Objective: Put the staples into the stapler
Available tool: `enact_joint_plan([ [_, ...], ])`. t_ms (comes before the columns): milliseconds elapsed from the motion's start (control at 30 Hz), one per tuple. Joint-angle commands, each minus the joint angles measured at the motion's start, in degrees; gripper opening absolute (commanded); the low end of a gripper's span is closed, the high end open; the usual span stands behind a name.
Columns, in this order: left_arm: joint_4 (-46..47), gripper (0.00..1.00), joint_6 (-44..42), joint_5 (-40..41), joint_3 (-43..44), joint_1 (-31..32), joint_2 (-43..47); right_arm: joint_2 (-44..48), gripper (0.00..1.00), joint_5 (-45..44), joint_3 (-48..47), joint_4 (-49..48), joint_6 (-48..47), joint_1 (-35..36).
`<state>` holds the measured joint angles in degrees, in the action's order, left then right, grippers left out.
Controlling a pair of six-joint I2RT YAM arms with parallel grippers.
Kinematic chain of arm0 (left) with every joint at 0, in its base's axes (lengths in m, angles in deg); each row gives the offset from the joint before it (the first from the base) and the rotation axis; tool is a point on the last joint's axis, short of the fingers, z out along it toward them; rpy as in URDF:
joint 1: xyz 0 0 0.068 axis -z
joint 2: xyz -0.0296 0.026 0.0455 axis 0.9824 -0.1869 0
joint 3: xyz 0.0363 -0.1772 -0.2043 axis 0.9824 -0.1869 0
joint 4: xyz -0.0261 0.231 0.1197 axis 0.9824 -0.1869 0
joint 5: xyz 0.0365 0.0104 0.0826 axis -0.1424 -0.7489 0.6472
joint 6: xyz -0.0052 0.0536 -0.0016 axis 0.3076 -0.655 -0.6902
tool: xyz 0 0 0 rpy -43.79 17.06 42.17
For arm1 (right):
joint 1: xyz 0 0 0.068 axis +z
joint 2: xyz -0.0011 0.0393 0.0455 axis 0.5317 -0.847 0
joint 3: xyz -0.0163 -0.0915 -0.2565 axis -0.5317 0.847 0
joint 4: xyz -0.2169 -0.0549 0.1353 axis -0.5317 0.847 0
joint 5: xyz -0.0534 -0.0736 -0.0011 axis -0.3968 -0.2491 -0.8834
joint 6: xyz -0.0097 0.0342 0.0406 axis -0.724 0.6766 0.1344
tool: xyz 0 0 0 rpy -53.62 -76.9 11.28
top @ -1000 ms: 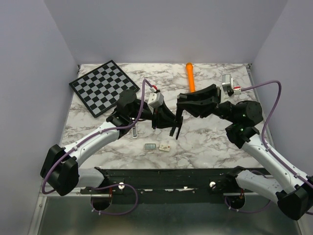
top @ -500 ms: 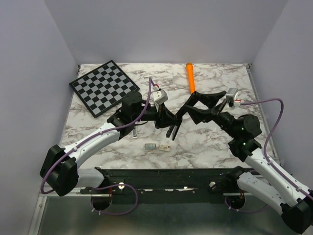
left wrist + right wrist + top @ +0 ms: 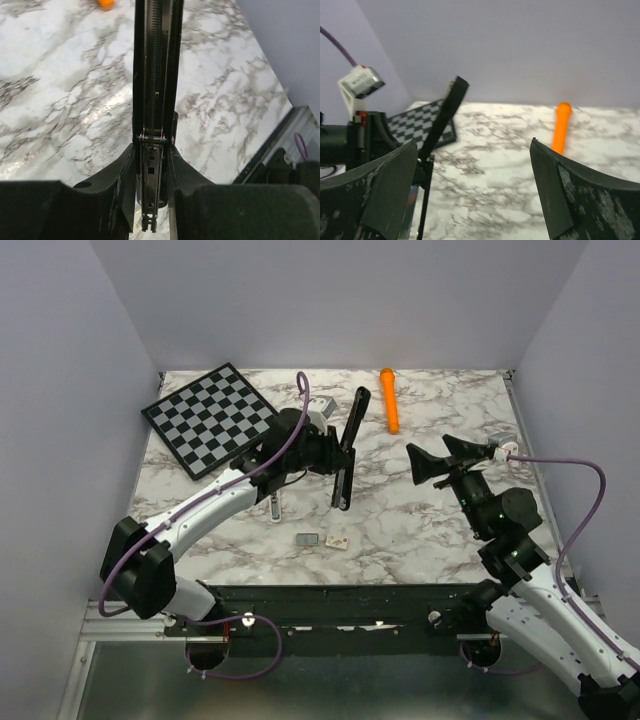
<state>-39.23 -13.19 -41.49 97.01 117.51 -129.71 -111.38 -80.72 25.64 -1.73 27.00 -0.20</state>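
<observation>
The black stapler [image 3: 352,420] hangs above the table's middle, hinged wide open, one arm pointing to the back and the other down towards the front. My left gripper [image 3: 336,452] is shut on it near the hinge. The left wrist view shows its open channel [image 3: 155,75] with a spring, clamped in my left gripper [image 3: 152,172]. The staples [image 3: 307,538] lie as a small grey block on the marble near the front. My right gripper [image 3: 440,462] stands open and empty to the right of the stapler, apart from it. In the right wrist view the stapler [image 3: 447,112] rises left of my right gripper [image 3: 475,192].
A chessboard [image 3: 212,418] lies at the back left and an orange marker [image 3: 389,398] at the back middle. A tiny white piece with dark dots [image 3: 337,539] sits beside the staples. A small pale oblong thing [image 3: 275,508] lies under the left arm.
My right gripper has let go of the stapler, opened wide and drawn back to the right. The left gripper has carried the stapler, now swung open, towards the back.
</observation>
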Motion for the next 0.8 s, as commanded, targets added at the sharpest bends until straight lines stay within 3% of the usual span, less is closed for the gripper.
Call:
enact_joint_plan([
  [0,-11.3,0.00,13.2,16.6,8.7,1.4,-5.3,0.1,1.00,-13.5,-3.6,15.1,2.3,0.3],
  [200,-30.5,0.00,24.2,27.8,25.4,5.5,-19.7,1.6,1.00,-19.8,-4.4,23.2,2.9,0.3],
  [400,-32.9,0.00,31.0,31.3,30.3,9.8,-27.5,1.6,1.00,-21.2,-5.1,29.8,4.0,0.3],
  [767,-39.9,0.00,40.6,33.5,36.7,11.7,-41.0,4.0,1.00,-19.3,-2.2,34.0,3.8,0.2],
])
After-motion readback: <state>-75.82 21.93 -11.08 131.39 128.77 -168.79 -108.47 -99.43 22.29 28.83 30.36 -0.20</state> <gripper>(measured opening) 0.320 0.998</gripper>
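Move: My left hand holds the open black stapler and takes it to bare marble some 3 cm ahead, 5 cm to its right and 21 cm below. The cream staple box lies about 8 cm back, straight below that line, the grey box equally far back but 8 cm left; the blue stapler is roughly 6 cm ahead and 17 cm left, all some 21 cm down. From my empty right hand the black stapler is about 19 cm left, 2 cm ahead and 11 cm lower. Keeping my pinch on the open black stapler, I bring my left hand down about 16 cm towards the bare table, swinging forward some 5 cm first, then easing back a little while drifting 5 cm right. As it sinks I turn the wrist counter-clockwise and tip the fingers until they point steeply down. My right hand, still wide open, withdraws down and to the right, tipping its fingers downward. ##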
